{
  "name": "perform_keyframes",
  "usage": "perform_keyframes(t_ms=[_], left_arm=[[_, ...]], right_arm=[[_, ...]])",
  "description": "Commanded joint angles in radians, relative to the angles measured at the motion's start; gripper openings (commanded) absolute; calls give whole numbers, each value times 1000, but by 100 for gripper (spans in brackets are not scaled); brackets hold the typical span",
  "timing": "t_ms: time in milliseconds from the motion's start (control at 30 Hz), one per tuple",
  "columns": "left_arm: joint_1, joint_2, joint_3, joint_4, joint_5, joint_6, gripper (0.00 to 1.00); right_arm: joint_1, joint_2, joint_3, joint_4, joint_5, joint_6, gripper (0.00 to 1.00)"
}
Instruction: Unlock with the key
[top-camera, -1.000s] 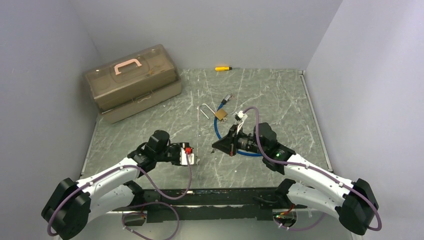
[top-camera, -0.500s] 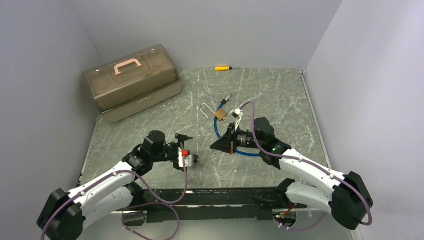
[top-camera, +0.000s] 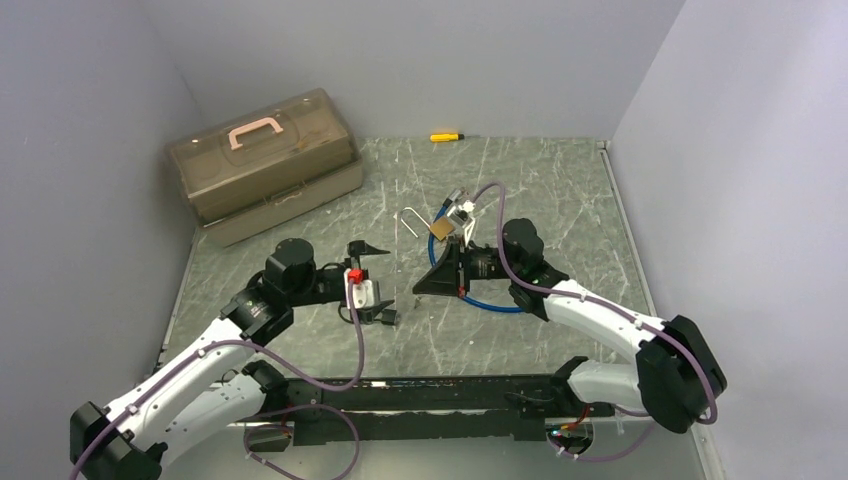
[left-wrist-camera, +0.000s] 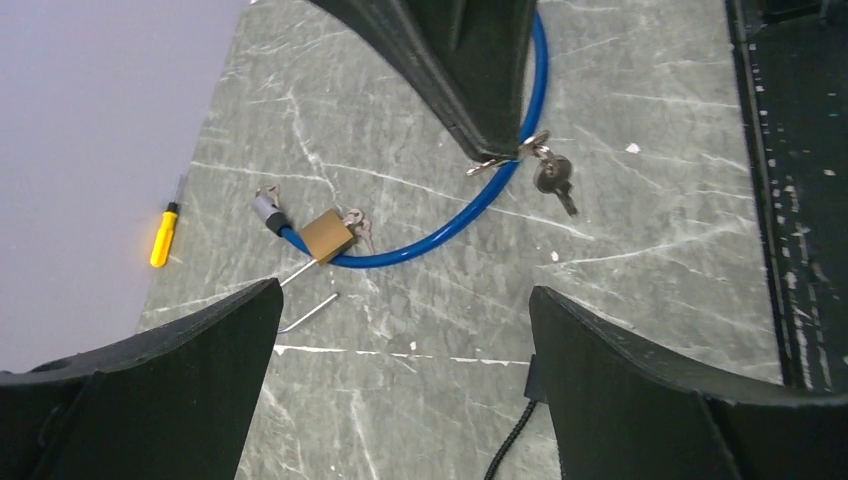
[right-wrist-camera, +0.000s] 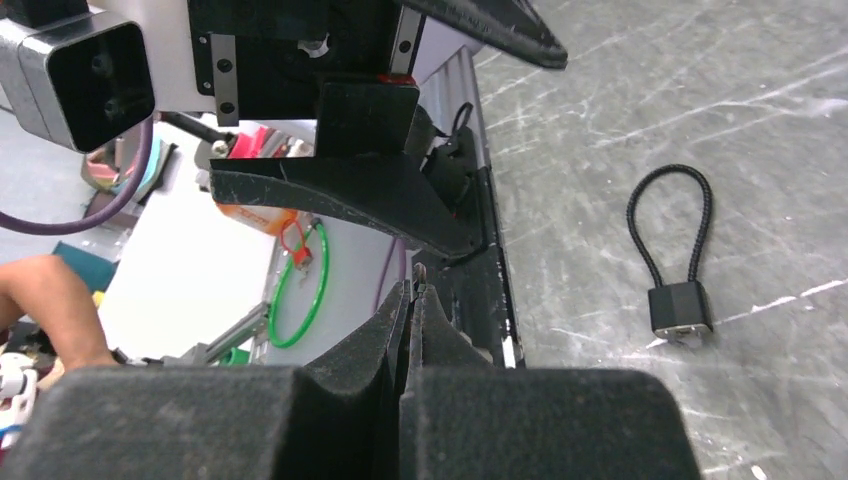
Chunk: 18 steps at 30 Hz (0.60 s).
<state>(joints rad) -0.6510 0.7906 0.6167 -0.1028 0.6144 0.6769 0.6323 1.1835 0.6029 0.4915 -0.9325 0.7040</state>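
My right gripper (right-wrist-camera: 415, 290) is shut on a small key (right-wrist-camera: 418, 272) whose tip pokes out between the fingertips. In the left wrist view the key's ring and a second key (left-wrist-camera: 553, 178) dangle below that gripper's tip. A small black lock with a black cable loop (right-wrist-camera: 680, 305) lies on the table. Its body (left-wrist-camera: 535, 380) peeks out beside my left gripper's right finger. My left gripper (left-wrist-camera: 405, 290) stands wide open above the table, with nothing between its fingers. The two grippers (top-camera: 378, 282) (top-camera: 418, 290) face each other a short gap apart.
A brass padlock (top-camera: 441, 229) on a blue cable (top-camera: 480, 302) lies behind the right gripper, its shackle open and keys hanging from it. A brown toolbox (top-camera: 262, 165) sits far left. A yellow screwdriver (top-camera: 445, 136) lies by the back wall.
My left gripper has opened fully, let go of the black lock and risen almost straight up. The right gripper has stayed almost in place with the key.
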Motion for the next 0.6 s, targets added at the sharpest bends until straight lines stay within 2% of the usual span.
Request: perform_keyframes(t_ms=[0, 100, 300, 400, 567], left_arm=[[3, -24, 82, -158, 105, 56, 99], [-4, -45, 100, -209, 144, 134, 99], [-45, -79, 85, -121, 167, 228, 97], [-87, -89, 96, -145, 170, 330, 82], [-148, -91, 107, -170, 137, 394, 55]], right_arm=[[-3, 30, 63, 168, -115, 81, 0], [-2, 52, 71, 222, -145, 121, 0], [8, 98, 67, 352, -183, 225, 0], [16, 112, 81, 349, -197, 230, 0], [34, 133, 104, 354, -206, 231, 0]])
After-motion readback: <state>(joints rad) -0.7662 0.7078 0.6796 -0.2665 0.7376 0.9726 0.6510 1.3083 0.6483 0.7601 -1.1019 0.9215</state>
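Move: Beyond the left fingertips, the keys pinched in the right hand are about 6 cm to the left hand's right, 4 cm back and 1 cm higher. The black lock lies roughly 15 cm below the left hand and 2 cm back, neither left nor right; the brass padlock is some 20 cm ahead and 12 cm right of that hand, also 15 cm down. From the right hand, the keys sit at its tips, about 1 cm left and 1 cm below. Swinging in behind the keys, the left hand travels back about 6 cm while rising nearly 3 and edging right towards them; it turns some 15 degrees clockwise to point straight right, rolls front side up, and its wide-open fingers start closing late, to about two thirds. The right hand keeps its pinch on the keys, lifting them 2 to 3 cm while easing back and left. ##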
